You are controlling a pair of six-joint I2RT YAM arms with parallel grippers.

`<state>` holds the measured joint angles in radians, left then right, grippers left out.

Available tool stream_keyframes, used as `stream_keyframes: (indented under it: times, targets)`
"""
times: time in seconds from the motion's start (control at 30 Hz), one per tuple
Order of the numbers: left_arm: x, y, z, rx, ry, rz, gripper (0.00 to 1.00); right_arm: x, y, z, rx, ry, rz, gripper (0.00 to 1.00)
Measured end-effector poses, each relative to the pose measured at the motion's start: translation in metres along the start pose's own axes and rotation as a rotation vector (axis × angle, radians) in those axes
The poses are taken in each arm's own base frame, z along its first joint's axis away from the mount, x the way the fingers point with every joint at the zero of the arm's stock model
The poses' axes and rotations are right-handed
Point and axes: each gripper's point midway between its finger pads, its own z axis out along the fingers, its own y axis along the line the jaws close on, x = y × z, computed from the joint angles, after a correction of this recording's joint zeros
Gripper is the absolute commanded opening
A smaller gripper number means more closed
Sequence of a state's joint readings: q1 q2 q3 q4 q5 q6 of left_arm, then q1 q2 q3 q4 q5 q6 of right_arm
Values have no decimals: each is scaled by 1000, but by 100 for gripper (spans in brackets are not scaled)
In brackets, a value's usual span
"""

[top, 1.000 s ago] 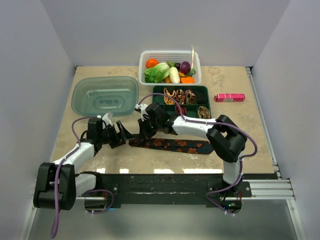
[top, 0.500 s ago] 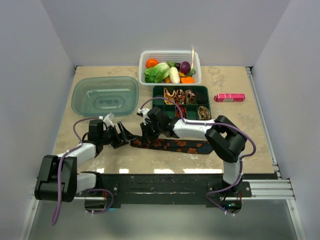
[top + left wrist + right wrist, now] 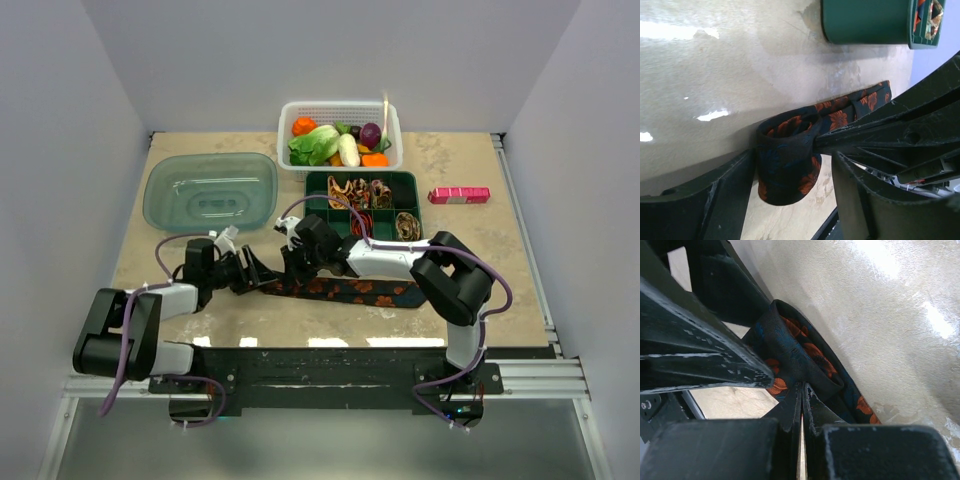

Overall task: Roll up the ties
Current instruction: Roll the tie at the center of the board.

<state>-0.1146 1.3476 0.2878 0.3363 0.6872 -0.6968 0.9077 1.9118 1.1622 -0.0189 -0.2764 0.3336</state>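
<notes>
A long black tie with orange-red spots [image 3: 350, 290] lies flat along the table's near middle, with its left end curled into a small roll [image 3: 787, 165]. My left gripper [image 3: 792, 167] is open and straddles that roll. One finger [image 3: 715, 200] rests against the roll's side, while the other finger [image 3: 865, 200] stands a little off it. My right gripper [image 3: 802, 387] is shut, its tips pinching the tie's fabric at the outside of the roll [image 3: 790, 350]. From above, the left gripper [image 3: 250, 275] and right gripper [image 3: 290, 268] meet at the tie's left end. Small rolled ties [image 3: 360, 190] sit in the green tray [image 3: 405, 190].
A white basket [image 3: 290, 112] of vegetables stands at the back, behind the tray. A translucent green tub [image 3: 210, 190] lies upside down at the back left. A pink box [image 3: 459, 195] lies right of the tray. The tray's corner [image 3: 865, 22] shows in the left wrist view.
My left arm has reached further right, bringing its jaws around the rolled end, and the jaws have narrowed. The right gripper has stayed shut on the tie, almost in place.
</notes>
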Motion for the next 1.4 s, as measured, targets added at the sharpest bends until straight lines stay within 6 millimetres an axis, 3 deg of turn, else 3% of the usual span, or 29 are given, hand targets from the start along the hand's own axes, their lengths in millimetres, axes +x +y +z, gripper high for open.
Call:
stream_keyframes:
  times: [0.13, 0.5, 0.83, 1.2, 1.4]
  targets:
    - [5, 0, 6, 15, 19, 4, 40, 0, 0, 0, 0, 0, 4, 0]
    - [12, 3, 6, -8, 19, -11, 0, 1, 1, 0, -2, 4, 7, 0]
    - [9, 7, 4, -56, 17, -22, 0, -1, 1, 0, 2, 4, 6, 0]
    - [-41, 3, -14, -249, -78, 67, 0, -19, -1, -4, 46, -20, -5, 0]
    - [-51, 10, -27, -365, -80, 96, 0, -20, -1, -5, 51, -15, -10, 0]
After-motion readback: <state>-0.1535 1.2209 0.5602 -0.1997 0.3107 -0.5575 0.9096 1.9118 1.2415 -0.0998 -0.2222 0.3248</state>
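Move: The tie's rolled end stands between the open left fingers, about 2 cm right of that hand, 1 cm back and 1 cm lower. The green box's middle is some 22 cm right and 17 cm ahead of the left hand, at about its height; the clear tray is about 12 cm left and 20 cm ahead. From the shut right hand the roll lies about 2 cm left, level fore and aft, 1 cm lower. Left hand pinches the tie roll and pulls it about 6 cm left, forward and up; right rises slightly. ##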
